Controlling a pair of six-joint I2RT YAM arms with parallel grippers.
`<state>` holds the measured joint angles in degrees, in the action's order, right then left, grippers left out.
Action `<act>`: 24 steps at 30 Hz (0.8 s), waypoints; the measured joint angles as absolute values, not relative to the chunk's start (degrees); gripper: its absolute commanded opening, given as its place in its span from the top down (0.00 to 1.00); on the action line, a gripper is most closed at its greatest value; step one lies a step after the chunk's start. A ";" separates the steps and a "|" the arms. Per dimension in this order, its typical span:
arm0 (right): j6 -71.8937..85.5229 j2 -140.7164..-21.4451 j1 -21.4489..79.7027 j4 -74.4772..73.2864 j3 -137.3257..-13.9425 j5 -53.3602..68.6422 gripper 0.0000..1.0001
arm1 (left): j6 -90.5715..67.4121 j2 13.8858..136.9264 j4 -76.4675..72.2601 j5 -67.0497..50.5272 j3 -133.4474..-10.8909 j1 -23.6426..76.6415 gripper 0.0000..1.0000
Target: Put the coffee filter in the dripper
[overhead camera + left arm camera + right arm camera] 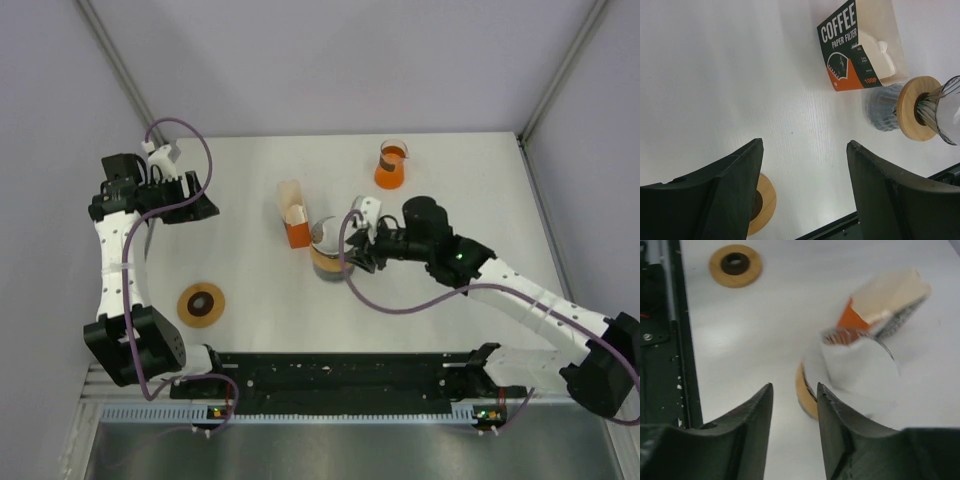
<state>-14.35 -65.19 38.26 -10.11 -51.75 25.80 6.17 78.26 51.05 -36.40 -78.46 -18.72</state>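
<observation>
The dripper (328, 257) stands mid-table: a glass cone on a tan wooden ring (805, 395), also seen in the left wrist view (918, 107). The white coffee filter (857, 367) appears to sit inside its glass top, though it is blurred; from above it shows as a pale patch (326, 233). My right gripper (357, 255) hangs open just right of the dripper. In its wrist view the gripper (795, 386) holds nothing, and one fingertip (821, 390) is beside the tan ring. My left gripper (200, 208) is far off at the left, open and empty (805, 142).
An orange carton of paper filters (296, 225) (860, 45) stands just left of the dripper. A flask of orange liquid (392, 165) is at the back. A loose wooden ring with a dark hole (201, 304) lies front left. A black rail (340, 375) runs along the near edge.
</observation>
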 measured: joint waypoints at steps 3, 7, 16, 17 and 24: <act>-17.74 -67.75 49.80 -10.79 -57.14 24.45 0.83 | 6.17 78.26 51.03 -36.38 -78.46 -18.72 0.27; -24.05 -75.99 60.20 -11.60 -62.24 20.36 1.00 | 6.22 77.95 51.05 -36.12 -78.46 -18.72 0.27; -38.22 -99.22 68.25 -17.74 -68.51 1.67 1.00 | 6.70 76.62 51.03 -35.55 -78.46 -18.72 0.27; -39.18 -101.19 68.23 -18.13 -69.41 -0.71 1.00 | 6.79 76.62 51.03 -35.51 -78.46 -18.72 0.27; -43.44 -110.93 68.14 -18.11 -75.44 -13.10 1.00 | 7.03 76.64 51.03 -35.07 -78.46 -18.72 0.26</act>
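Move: The glass carafe, with the dripper on it, stands about 5 cm ahead of the right hand, some 7 cm to its left and 17 cm lower. The dripper with the white filter inside lies straight above the carafe, only about 10 cm below the hand. The coffee filter box stands about 16 cm ahead, 16 cm left and 17 cm down. From the left hand the carafe is some 29 cm right, 4 cm back and 19 cm lower. The carafe's near left side is what the right hand swings round to: about 13 cm left, first drawing back some 8 cm with a slight rise, then dropping about 17 cm below its starting height and coming forward again towards the glass. The half-open fingers shut completely on nothing, and the wrist tips them steeply downward. The closed tips come close to the carafe; contact can't be seen. ##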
